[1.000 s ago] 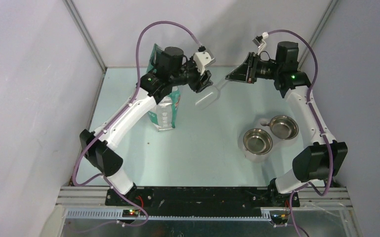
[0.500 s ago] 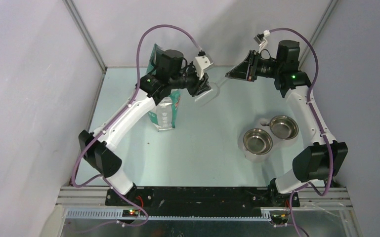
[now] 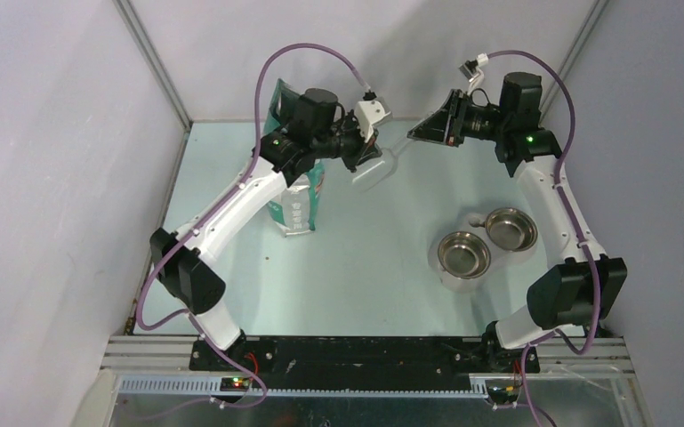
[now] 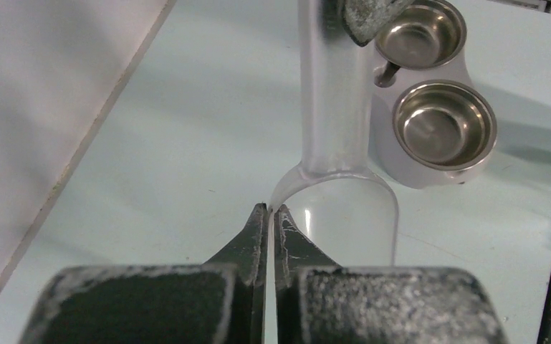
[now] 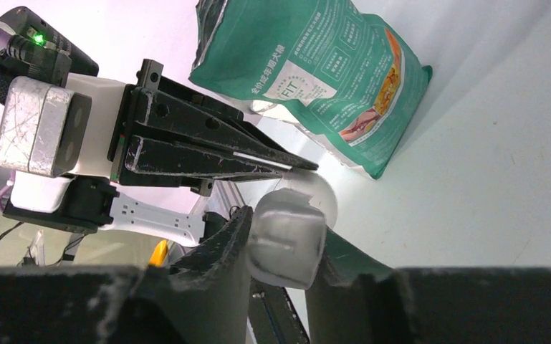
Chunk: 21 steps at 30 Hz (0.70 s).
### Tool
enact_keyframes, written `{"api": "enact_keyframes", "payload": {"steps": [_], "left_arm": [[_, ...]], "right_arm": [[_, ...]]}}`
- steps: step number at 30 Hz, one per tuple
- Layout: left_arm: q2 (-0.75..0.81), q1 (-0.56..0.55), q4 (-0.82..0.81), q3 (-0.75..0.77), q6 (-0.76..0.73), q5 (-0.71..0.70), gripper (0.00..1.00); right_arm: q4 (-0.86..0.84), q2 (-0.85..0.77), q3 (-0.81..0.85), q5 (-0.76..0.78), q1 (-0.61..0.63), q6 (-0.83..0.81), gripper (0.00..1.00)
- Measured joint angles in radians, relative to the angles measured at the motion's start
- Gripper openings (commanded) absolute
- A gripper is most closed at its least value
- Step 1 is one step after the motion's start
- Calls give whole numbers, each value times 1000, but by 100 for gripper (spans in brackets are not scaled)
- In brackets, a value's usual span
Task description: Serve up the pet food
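A clear plastic scoop (image 3: 375,172) hangs in the air between my two grippers at the back of the table. My left gripper (image 4: 269,209) is shut on the thin rim of the scoop's cup (image 4: 344,215). My right gripper (image 5: 286,226) is shut on the end of the scoop's handle (image 5: 286,244), and the handle (image 4: 333,93) runs away from the left fingers. The teal-green bag (image 3: 298,200) stands upright under the left arm. Both steel bowls (image 3: 464,253) (image 3: 510,229) look empty. The pet food is out of view.
The bowls sit in a grey double holder (image 4: 415,168) at the right of the table. The bag (image 5: 315,72) stands close to the back-left corner. Grey walls (image 3: 62,178) close in the left, back and right sides.
My left gripper has gone from open to shut on the scoop's rim, and its wrist has shifted slightly right. The right gripper has kept its hold on the handle.
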<state>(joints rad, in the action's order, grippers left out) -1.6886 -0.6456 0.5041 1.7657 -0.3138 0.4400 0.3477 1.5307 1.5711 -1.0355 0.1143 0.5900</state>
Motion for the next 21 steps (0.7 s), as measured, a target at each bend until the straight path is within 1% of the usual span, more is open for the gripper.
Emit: {"api": "enact_keyframes", "payload": {"steps": [1,3,7,9,14,18,21], "left_arm": [[0,0,2,0,-1,2,0],[0,-5,11,0,-4,9,0],[0,-22,34,0,-39,16,0],[0,-26,43,0,-61,16,0],[0,-28,63,0,-89,16,0],[0,-28,68,0,-100,14,0],[0,-28,68,0,-106,8,0]], "right_arm": [[4,-1,0,0,0,-16,45],[17,-1,3,0,1,-41,51],[121,17,72,-8,-8,-129,58],[193,40,140,-9,-21,-183,60],[378,95,271,-16,-29,-320,60],[500,118,291,-17,-16,-392,61],[557,126,290,-15,-2,-422,60]]}}
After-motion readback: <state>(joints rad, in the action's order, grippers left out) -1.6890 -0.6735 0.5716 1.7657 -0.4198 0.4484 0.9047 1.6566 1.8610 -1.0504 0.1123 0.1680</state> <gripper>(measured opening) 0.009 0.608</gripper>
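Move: The clear scoop hangs between both grippers. The right fingers still hold the end of its handle, with the scoop's middle about 5 cm to their left and 2 cm back. The left fingers are already shut on the bowl's rim by the neck, the middle some 3 cm to their right and 1 cm ahead. The food bag stands roughly 21 cm left of the left hand, 2 cm ahead. From the right hand, the near bowl is about 13 cm right and 12 cm back, the far bowl 24 cm right and 5 cm back, both some 34 cm below. Opening to rather more than half, the right fingers let go of the scoop's handle and first slip about 1.5 cm right and 1 cm up. They then turn back down and back some 3 cm, tips dipping about 10 degrees and still straddling the handle. The left hand keeps its pinch on the bowl's rim and eases a little back and down. ##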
